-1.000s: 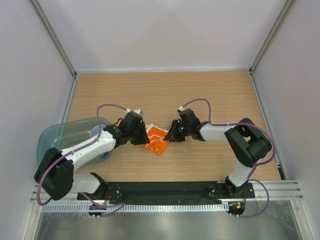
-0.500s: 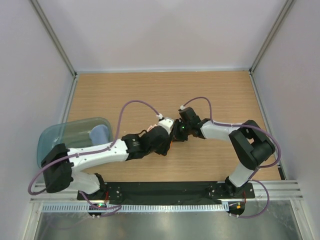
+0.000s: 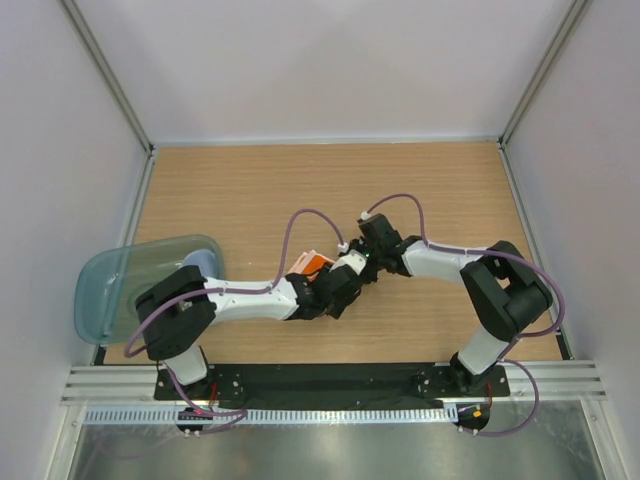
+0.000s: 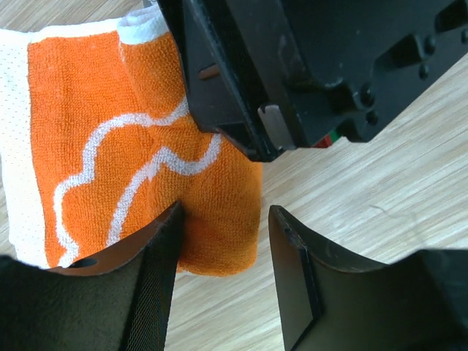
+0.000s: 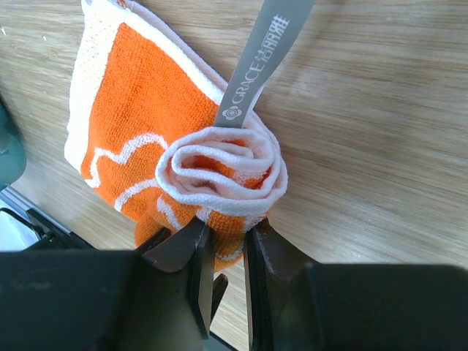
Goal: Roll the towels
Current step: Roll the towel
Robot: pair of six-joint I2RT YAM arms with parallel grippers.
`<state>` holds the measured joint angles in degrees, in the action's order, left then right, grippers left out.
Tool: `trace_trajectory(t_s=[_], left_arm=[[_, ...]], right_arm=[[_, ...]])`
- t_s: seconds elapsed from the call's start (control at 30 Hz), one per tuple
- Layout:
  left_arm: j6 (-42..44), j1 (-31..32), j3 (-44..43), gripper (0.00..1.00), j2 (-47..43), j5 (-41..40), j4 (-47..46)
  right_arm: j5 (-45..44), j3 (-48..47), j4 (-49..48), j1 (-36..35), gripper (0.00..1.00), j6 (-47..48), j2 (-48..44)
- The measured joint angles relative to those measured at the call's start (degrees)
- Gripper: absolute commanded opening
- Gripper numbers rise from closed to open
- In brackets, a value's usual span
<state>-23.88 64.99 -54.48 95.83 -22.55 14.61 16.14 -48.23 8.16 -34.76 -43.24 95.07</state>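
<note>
An orange towel with white swirls (image 5: 121, 110) lies on the wood, one end rolled into a spiral (image 5: 223, 172). My right gripper (image 5: 225, 227) is shut on that rolled end. In the top view only a corner of the orange towel (image 3: 316, 263) shows beside both grippers. My left gripper (image 4: 223, 216) is open right below the right one; the towel's orange corner (image 4: 219, 234) lies between its fingers, against the left finger (image 4: 157, 248). From above, the left gripper (image 3: 350, 272) meets the right gripper (image 3: 364, 260) at mid-table. A pale blue towel (image 3: 200, 263) rests in the tray.
A translucent blue-green tray (image 3: 105, 290) sits at the table's left edge, partly under the left arm. A grey label reading GRACE (image 5: 256, 66) sticks out of the roll. Purple cables loop over both arms. Grey walls close in the table on three sides.
My left arm has swung from the towel's left side across to its right, close against the right gripper, and its jaws have opened. The right gripper has kept its grip and place.
</note>
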Motion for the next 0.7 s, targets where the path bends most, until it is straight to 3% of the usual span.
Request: trace_trajectory(t_s=[0.3, 0.5, 0.53, 0.57, 0.6, 0.7], left_arm=[[-1.81, 1.55, 2.01, 0.5, 0.44, -1.46, -2.54], [-4.94, 2.8, 3.32, 0.42, 0.92, -5.11, -4.42], [-5.51, 2.97, 3.3, 0.39, 1.16, -5.97, -4.46], [-5.88, 3.17, 3.26, 0.24, 1.46, -6.99, -4.42], [-6.38, 3.3, 3.1, 0.16, 1.79, -7.82, -4.33], [-7.58, 3.69, 1.75, 0.0, 3.13, -10.23, -3.17]], right_arm=[[-0.39, -2.1, 2.67, -0.07, 0.25, 0.0, 0.2], [-0.22, -4.17, 4.46, -0.07, 0.26, -0.24, 1.64], [-0.24, -4.39, 4.66, -0.07, 0.26, -0.24, 1.73], [-0.22, -4.61, 5.01, -0.07, 0.25, -0.26, 1.81], [-0.24, -4.81, 5.25, -0.07, 0.26, -0.26, 1.84], [-0.35, -4.96, 5.4, -0.04, 0.26, -0.28, 1.84]])
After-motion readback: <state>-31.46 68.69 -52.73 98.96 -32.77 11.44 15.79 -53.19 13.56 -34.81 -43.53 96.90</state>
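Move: The near end of the rolled orange towel lies almost at the left hand's open fingers, level ahead, about 1 cm left and roughly 1 cm below. The towel's flat, still unrolled part is some 7 cm to the left and 3 cm ahead of that hand; the far end of the roll, held by the right fingers, is about 5 cm straight ahead of it. From the right hand, the near end lies about 5 cm back and 1 cm left, 1 cm below. With the towel's near roll end already between its open fingers, the left hand sinks about 1.5 cm around it, easing back a little under 1 cm and then forward again as it turns some 10 degrees, mostly counter-clockwise. Late in the descent its fingers close from about half open to nearly shut and pinch the orange roll, the gripper's effort rising, while the right hand, barely shifting, keeps its pinch on the white-edged far end. ##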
